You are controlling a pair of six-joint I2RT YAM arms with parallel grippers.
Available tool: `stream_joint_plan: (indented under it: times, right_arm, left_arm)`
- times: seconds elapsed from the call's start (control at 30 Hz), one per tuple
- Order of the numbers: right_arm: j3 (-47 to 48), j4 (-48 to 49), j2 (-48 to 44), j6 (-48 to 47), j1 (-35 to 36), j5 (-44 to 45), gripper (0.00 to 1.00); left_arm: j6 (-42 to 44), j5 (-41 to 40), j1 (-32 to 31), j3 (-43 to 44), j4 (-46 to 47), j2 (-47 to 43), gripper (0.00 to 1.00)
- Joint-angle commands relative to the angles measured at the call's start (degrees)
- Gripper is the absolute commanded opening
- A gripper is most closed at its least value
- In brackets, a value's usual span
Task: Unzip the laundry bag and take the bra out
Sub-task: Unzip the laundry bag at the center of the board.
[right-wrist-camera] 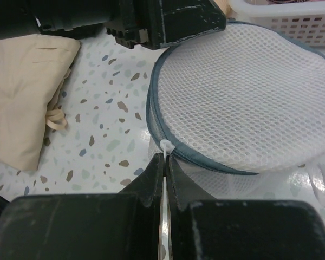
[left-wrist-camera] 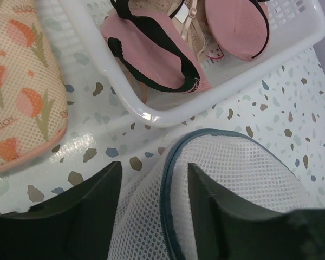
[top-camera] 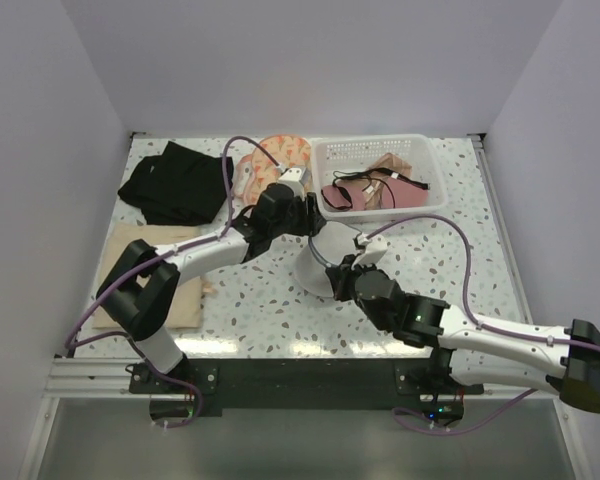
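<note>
The laundry bag is a round white mesh pouch with a blue-grey zipper round its rim, lying mid-table. My right gripper is at its near-left edge, shut on the white zipper pull. My left gripper is open at the bag's far edge, its fingers standing either side of the zipper seam and the mesh. In the top view the left gripper is just short of the basket. The bra is in the basket; the mesh shows nothing inside.
A white basket with pink and black garments stands right behind the bag. A tulip-print pouch lies left of it, a black garment at the back left, and a beige cloth bag at the near left.
</note>
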Motion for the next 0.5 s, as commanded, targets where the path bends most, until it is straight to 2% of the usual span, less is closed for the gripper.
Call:
stream_joint_plan:
  times: [0.0,0.17,0.27,0.47]
  right_arm:
    - [4.6,-1.3,3.1,-0.6,0.2,0.7,0.0]
    - [4.1,-0.4,4.7,0.2,0.2,-0.1,0.0]
    - [3.5,0.2,4.6,0.2,0.2,-0.3,0.0]
    - [3.0,0.9,4.3,-0.1,0.2,-0.3,0.0]
  left_arm:
    - [1.7,-2.6,0.5,2.3,1.1,-1.9,0.64]
    - [1.9,-4.6,0.5,2.0,-0.6,-3.5,0.78]
    - [1.9,-5.6,0.5,1.2,-1.0,-4.8,0.82]
    - [1.3,-6.3,0.5,-0.7,-1.5,-7.1,0.84]
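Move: The laundry bag's zip edge passes between the left hand's already parted fingertips, about 2 cm back and 3 cm below its hand point. From that hand the white basket's middle is some 11 cm ahead, 14 cm right and 9 cm lower, and the floral pouch about 9 cm ahead, 10 cm left and 12 cm lower. From the right hand, which already pinches the white zip tab, that zip edge lies roughly 11 cm ahead, 4 cm left and about level. The left hand spreads its half-open fingers to nearly full width beside the zip edge, easing about 1.5 cm left first and then rising some 2 cm up and away from the laundry bag, with only a few degrees of counter-clockwise turn. The right hand keeps its fingers shut on the white zip tab, drifting about 1 cm left, sinking about 1 cm and then holding nearly still there as the bag's anchor. ##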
